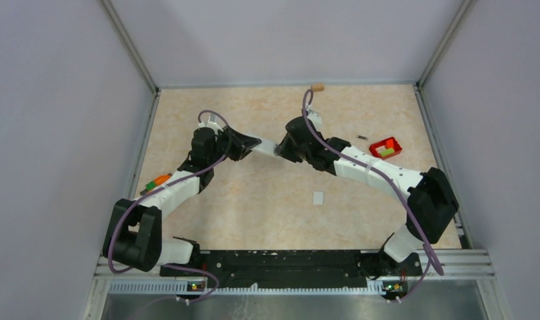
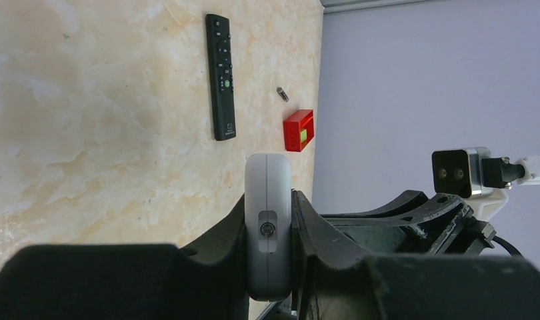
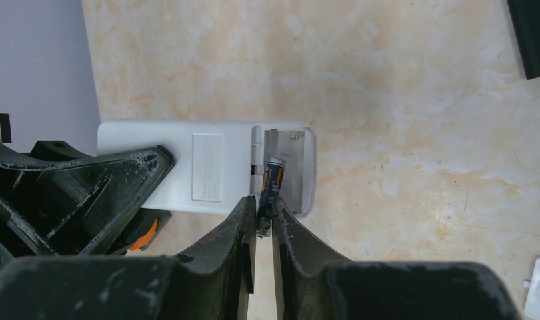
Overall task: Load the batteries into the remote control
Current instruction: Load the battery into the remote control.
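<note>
My left gripper [image 2: 268,230] is shut on a white remote control [image 2: 268,200], gripping it by its front and back faces above the table. In the right wrist view the remote [image 3: 201,167] shows its back, with the battery compartment [image 3: 293,167] uncovered at one end. A dark and orange battery [image 3: 271,183] is pinched between the fingertips of my right gripper [image 3: 265,217]. Its far end pokes into that compartment at a slant. From above, both grippers meet at the remote [image 1: 267,147] over the table's middle. Another battery [image 2: 283,94] lies loose on the table, also seen from above [image 1: 362,137].
A black remote [image 2: 221,77] lies flat beside a small red tray [image 1: 386,147] holding yellow-green blocks. A small white cover [image 1: 318,197] rests on the table in front of the arms. An orange and green object [image 1: 157,181] sits at the left edge, a wooden block [image 1: 317,87] at the back wall.
</note>
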`<state>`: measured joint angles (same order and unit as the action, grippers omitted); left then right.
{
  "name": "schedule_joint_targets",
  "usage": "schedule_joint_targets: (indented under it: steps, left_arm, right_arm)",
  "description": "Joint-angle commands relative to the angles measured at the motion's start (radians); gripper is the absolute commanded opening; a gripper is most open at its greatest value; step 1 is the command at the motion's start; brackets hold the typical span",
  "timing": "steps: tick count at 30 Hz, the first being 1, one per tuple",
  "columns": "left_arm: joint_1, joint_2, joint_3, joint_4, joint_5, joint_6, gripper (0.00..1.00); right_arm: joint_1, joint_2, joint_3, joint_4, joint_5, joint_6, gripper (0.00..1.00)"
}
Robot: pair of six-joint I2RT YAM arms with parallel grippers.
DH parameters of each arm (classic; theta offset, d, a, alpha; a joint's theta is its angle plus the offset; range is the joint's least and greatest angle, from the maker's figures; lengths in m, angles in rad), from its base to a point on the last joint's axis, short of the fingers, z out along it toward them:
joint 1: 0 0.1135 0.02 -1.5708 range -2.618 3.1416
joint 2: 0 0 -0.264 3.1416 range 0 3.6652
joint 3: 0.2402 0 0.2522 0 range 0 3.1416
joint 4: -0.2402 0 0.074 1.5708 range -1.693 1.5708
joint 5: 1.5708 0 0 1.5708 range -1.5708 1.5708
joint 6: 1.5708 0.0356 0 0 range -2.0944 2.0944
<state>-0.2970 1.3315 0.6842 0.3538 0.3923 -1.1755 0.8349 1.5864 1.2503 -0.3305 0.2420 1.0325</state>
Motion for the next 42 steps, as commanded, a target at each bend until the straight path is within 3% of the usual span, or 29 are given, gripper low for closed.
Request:
schedule_joint_targets:
  steps: [1,4,14,17,20,22,28,32,36,42]
  left_arm:
    - [0.001,-0.009,0.016,0.055,0.01,0.005,0.0]
    - [0.001,-0.002,0.019,0.056,0.011,0.005,0.0]
    - [0.003,-0.002,0.03,0.047,0.011,0.016,0.0]
    - [0.006,-0.004,0.032,0.042,0.027,0.024,0.0]
    - [0.012,-0.003,0.038,0.027,0.065,0.044,0.0]
    - [0.016,0.003,0.047,0.013,0.103,0.058,0.0]
    - [0.026,0.014,0.058,0.015,0.219,0.078,0.0]
    - [0.029,0.011,0.096,-0.005,0.36,0.135,0.0]
    - [0.029,0.0,0.14,-0.071,0.495,0.239,0.0]
    - [0.029,-0.045,0.163,-0.149,0.553,0.369,0.0]
  right_arm:
    - [0.004,-0.04,0.0,-0.007,0.013,-0.004,0.18]
    - [0.005,-0.04,-0.002,-0.011,0.013,0.007,0.24]
    - [0.004,-0.055,-0.011,0.0,0.034,0.005,0.26]
    - [0.002,-0.076,-0.012,0.009,0.049,-0.02,0.43]
    - [-0.005,-0.111,-0.018,0.045,0.039,-0.074,0.73]
    - [-0.014,-0.134,-0.025,0.06,0.022,-0.105,0.8]
    - [-0.064,-0.191,-0.075,0.121,-0.107,-0.17,0.83]
    - [-0.075,-0.227,-0.095,0.118,-0.188,-0.353,0.86]
    - [-0.082,-0.274,-0.145,0.119,-0.388,-0.538,0.93]
    - [-0.083,-0.324,-0.183,0.102,-0.567,-0.645,0.94]
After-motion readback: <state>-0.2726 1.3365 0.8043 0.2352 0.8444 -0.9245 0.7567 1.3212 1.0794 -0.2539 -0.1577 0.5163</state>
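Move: The right fingers are closed round the battery lying askew across the white remote's open bay; its middle is about 1 cm ahead of that hand point and 1 cm below. From the right hand, the loose white cover is on the table some 12 cm back, 13 cm right and 14 cm down, and the black remote about 7 cm ahead, 11 cm right and equally low. The left hand grips the white remote, with the battery roughly 8 cm to its right, 3 cm back and slightly lower. The right hand eases its fingers apart and lets go of the battery, then spreads them almost fully while lifting about 5 cm off the bay with a drift to the right, and afterwards draws back some 5 cm, turning about 30 degrees counter-clockwise with its fingers tipping up. Meanwhile the left hand, at first still, keeps its grip on the white remote and carries it back about 5 cm, with some right and up, swinging it clockwise so its open bay comes round towards the robot's base. ##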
